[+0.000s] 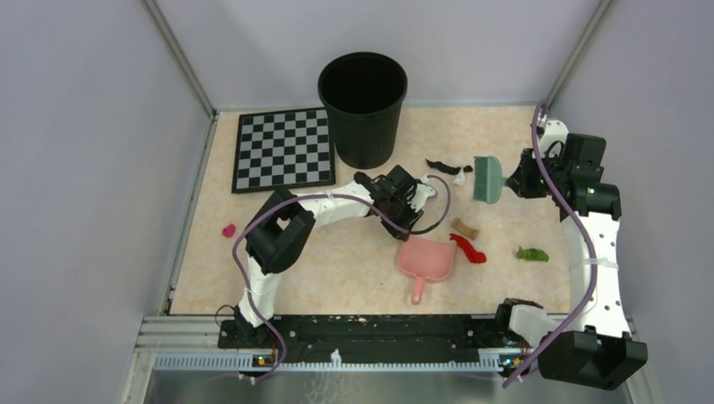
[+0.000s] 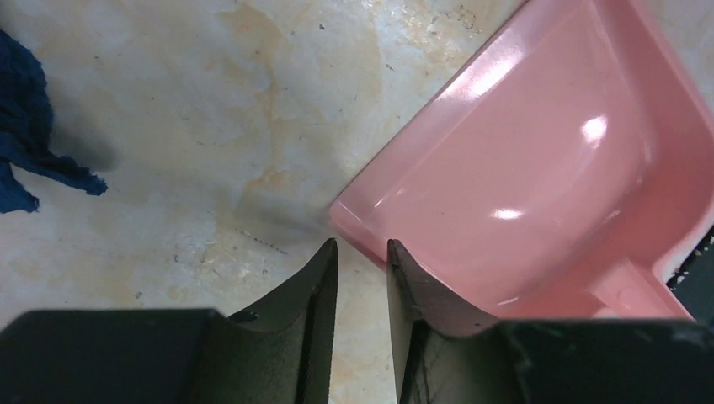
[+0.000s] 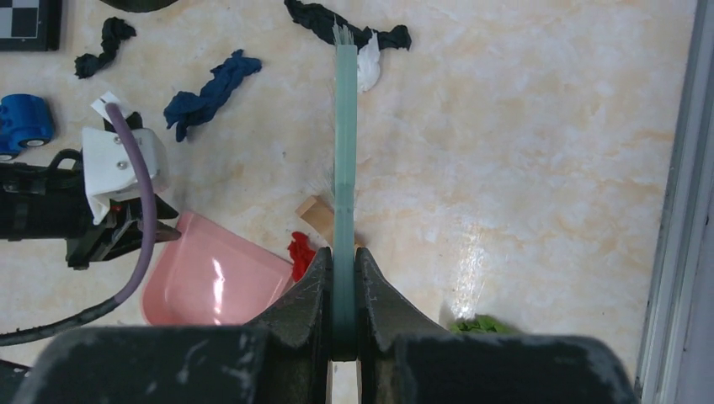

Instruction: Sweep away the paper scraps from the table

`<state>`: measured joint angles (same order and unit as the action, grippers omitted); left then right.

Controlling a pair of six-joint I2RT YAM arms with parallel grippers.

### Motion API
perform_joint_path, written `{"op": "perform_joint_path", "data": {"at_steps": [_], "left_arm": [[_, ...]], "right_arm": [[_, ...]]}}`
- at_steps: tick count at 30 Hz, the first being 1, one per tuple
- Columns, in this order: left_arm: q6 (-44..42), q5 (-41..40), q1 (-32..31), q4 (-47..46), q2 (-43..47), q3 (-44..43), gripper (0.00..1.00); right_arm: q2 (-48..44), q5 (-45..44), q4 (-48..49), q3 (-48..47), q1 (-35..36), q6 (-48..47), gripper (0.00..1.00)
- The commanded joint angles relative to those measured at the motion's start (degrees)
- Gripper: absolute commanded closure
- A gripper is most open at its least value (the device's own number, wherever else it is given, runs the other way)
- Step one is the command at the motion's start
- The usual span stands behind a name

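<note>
Paper scraps lie on the marbled table point(image 1: 354, 261): red point(image 1: 468, 250), tan point(image 1: 464, 228), green point(image 1: 532, 253), pink point(image 1: 228, 230), and black point(image 1: 442, 166) with a white bit point(image 1: 460, 178). A blue scrap point(image 3: 210, 88) and another black one point(image 3: 105, 46) show in the right wrist view. My right gripper point(image 3: 343, 252) is shut on the grey-green brush point(image 3: 345, 151), whose bristles hang in the air, short of the black and white scraps. My left gripper point(image 2: 362, 252) hovers at the corner of the pink dustpan point(image 2: 539, 168), jaws narrowly open with only bare table between them. The blue scrap point(image 2: 25, 143) lies beyond it.
A black bin point(image 1: 362, 109) stands at the back, with a checkerboard mat point(image 1: 284, 150) to its left. The dustpan point(image 1: 425, 261) lies flat near the front centre, handle toward the arm bases. Grey walls close in the table on both sides.
</note>
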<state>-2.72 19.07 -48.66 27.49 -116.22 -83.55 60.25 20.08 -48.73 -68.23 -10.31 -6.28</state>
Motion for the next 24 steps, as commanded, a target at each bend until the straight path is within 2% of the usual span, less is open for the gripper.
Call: {"op": "perform_joint_path", "data": {"at_steps": [1,6,12,15,19,24], "left_arm": [[2.3,-3.5,-1.9,-2.1,-1.5,-2.2,0.71],[2.6,-9.5,-2.4,-1.3,-0.2,-2.4,0.8],[-0.8,-10.0,-2.2,-0.5,3.8,1.2,1.0],[-3.0,-7.1,-1.4,0.2,6.0,4.7,1.0],[-7.2,-7.7,0.0,0.6,8.9,7.5,1.0],[-14.2,-7.3,0.7,1.0,10.6,5.2,1.0]], "right_arm": [[-0.8,-0.3,2.9,0.3,-0.3,1.1,1.0],[0.4,0.4,2.4,-0.7,-0.3,0.1,1.0],[1.7,1.7,2.5,-1.3,-0.3,-0.2,1.0],[2.0,1.9,2.2,-1.6,-0.3,-1.4,1.0],[2.6,0.6,-1.3,-3.4,-0.4,-6.7,1.0],[3.2,-11.0,-11.9,-7.0,-0.5,-18.9,1.0]]}}
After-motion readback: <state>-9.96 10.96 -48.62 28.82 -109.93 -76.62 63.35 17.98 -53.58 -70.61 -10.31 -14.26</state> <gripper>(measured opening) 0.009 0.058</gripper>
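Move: The pink dustpan's left far corner is already between my open left fingers; its middle lies about 6 cm back, 5 cm to the right and 2 cm below that hand. From the same hand the blue scrap is some 11 cm straight ahead, the brown piece 15 cm right and 2 cm ahead, the red scrap 16 cm right and 2 cm back, all on the table. From my right hand the dustpan lies roughly 15 cm left, 8 cm back and 23 cm down. I sink my left hand about 1 cm over the dustpan's rim and close its part-open fingers fully, pinching the thin wall at the left far corner. Then I draw that corner some 4 cm to the left, easing up about 1 cm, the wrist tilting only some 10 degrees. My right hand keeps the green brush aloft. ##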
